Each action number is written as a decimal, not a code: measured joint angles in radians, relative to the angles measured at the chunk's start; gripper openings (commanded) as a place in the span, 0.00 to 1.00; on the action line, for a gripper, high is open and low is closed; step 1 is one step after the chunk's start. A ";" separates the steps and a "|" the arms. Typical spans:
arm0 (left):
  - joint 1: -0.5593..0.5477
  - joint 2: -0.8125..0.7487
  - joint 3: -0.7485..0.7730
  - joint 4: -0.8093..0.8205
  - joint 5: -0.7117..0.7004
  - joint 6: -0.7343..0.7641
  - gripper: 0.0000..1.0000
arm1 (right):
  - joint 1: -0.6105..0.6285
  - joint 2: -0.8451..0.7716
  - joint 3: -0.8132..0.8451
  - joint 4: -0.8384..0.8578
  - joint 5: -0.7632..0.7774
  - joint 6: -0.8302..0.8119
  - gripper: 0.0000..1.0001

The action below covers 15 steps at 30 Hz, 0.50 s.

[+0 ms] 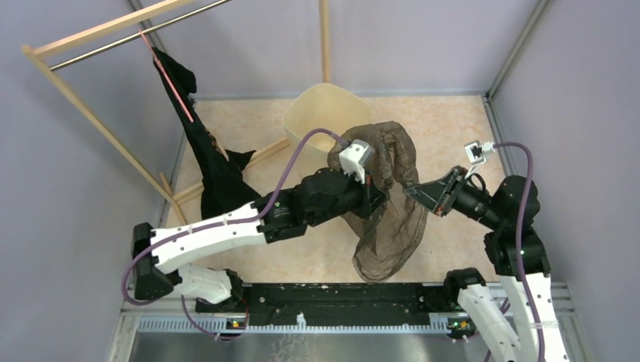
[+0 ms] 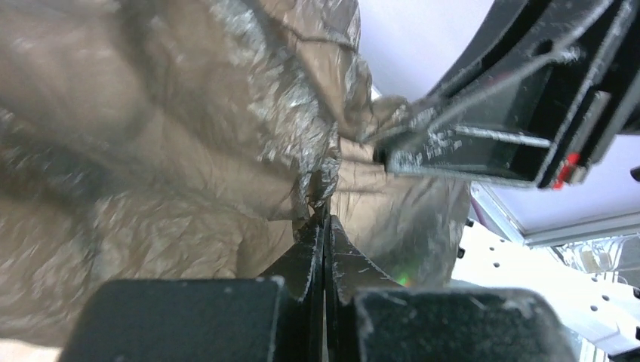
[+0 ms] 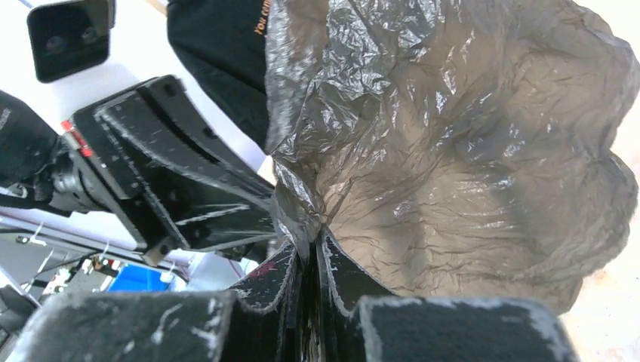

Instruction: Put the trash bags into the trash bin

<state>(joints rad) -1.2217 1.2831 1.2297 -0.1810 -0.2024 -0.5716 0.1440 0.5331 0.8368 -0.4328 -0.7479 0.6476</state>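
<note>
A thin, translucent brown-grey trash bag (image 1: 389, 219) hangs between my two grippers above the table's middle. My left gripper (image 1: 373, 197) is shut on the bag's left edge; in the left wrist view the closed jaws (image 2: 323, 219) pinch crinkled film (image 2: 189, 151). My right gripper (image 1: 411, 191) is shut on the bag's right edge; its wrist view shows the film (image 3: 468, 151) bunched at the closed tips (image 3: 311, 240). The cream trash bin (image 1: 317, 113) stands upright behind the bag, its opening partly covered by the bag's upper loop.
A wooden clothes rack (image 1: 98, 113) with a metal rod stands at the back left, a black garment (image 1: 207, 158) hanging from it by a pink strap. Grey walls enclose the table. A black rail (image 1: 340, 302) runs along the near edge.
</note>
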 measured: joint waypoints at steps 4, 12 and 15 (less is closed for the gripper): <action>0.000 0.095 0.093 0.008 0.013 0.008 0.00 | 0.000 -0.011 0.000 0.037 -0.026 0.019 0.12; 0.002 0.204 0.246 0.034 0.032 0.037 0.00 | 0.000 -0.043 -0.006 0.039 -0.024 0.025 0.34; 0.002 0.220 0.264 0.040 0.039 0.039 0.00 | 0.000 -0.045 -0.006 0.034 -0.016 0.016 0.43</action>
<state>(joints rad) -1.2201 1.5036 1.4937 -0.1406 -0.1635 -0.5323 0.1440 0.4881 0.8310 -0.3992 -0.7639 0.6632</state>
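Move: The left hand, pinching one gathered part of the trash bag's rim, has the right gripper's fingertips about 5 cm to its right, 2 cm ahead and nearly level; seen from the right hand, that pinched rim is about 5 cm left and 2 cm back. The rest of the bag hangs mostly below, its middle some 12 cm under the left hand and 1 cm right. The trash bin stands roughly 16 cm ahead of the left hand, 13 cm left and 20 cm lower. Keeping its fingers shut on its part of the bag rim, the left hand carries the plastic about 6 cm to the right and some 4 cm up, with a slight forward drift, over to the right gripper's fingertips and slowing as it gets there. The right hand nearly stays in place, easing only about 1 cm back and up, while its fingers, barely parted at first, open to roughly a third with the bag's film still between them. ##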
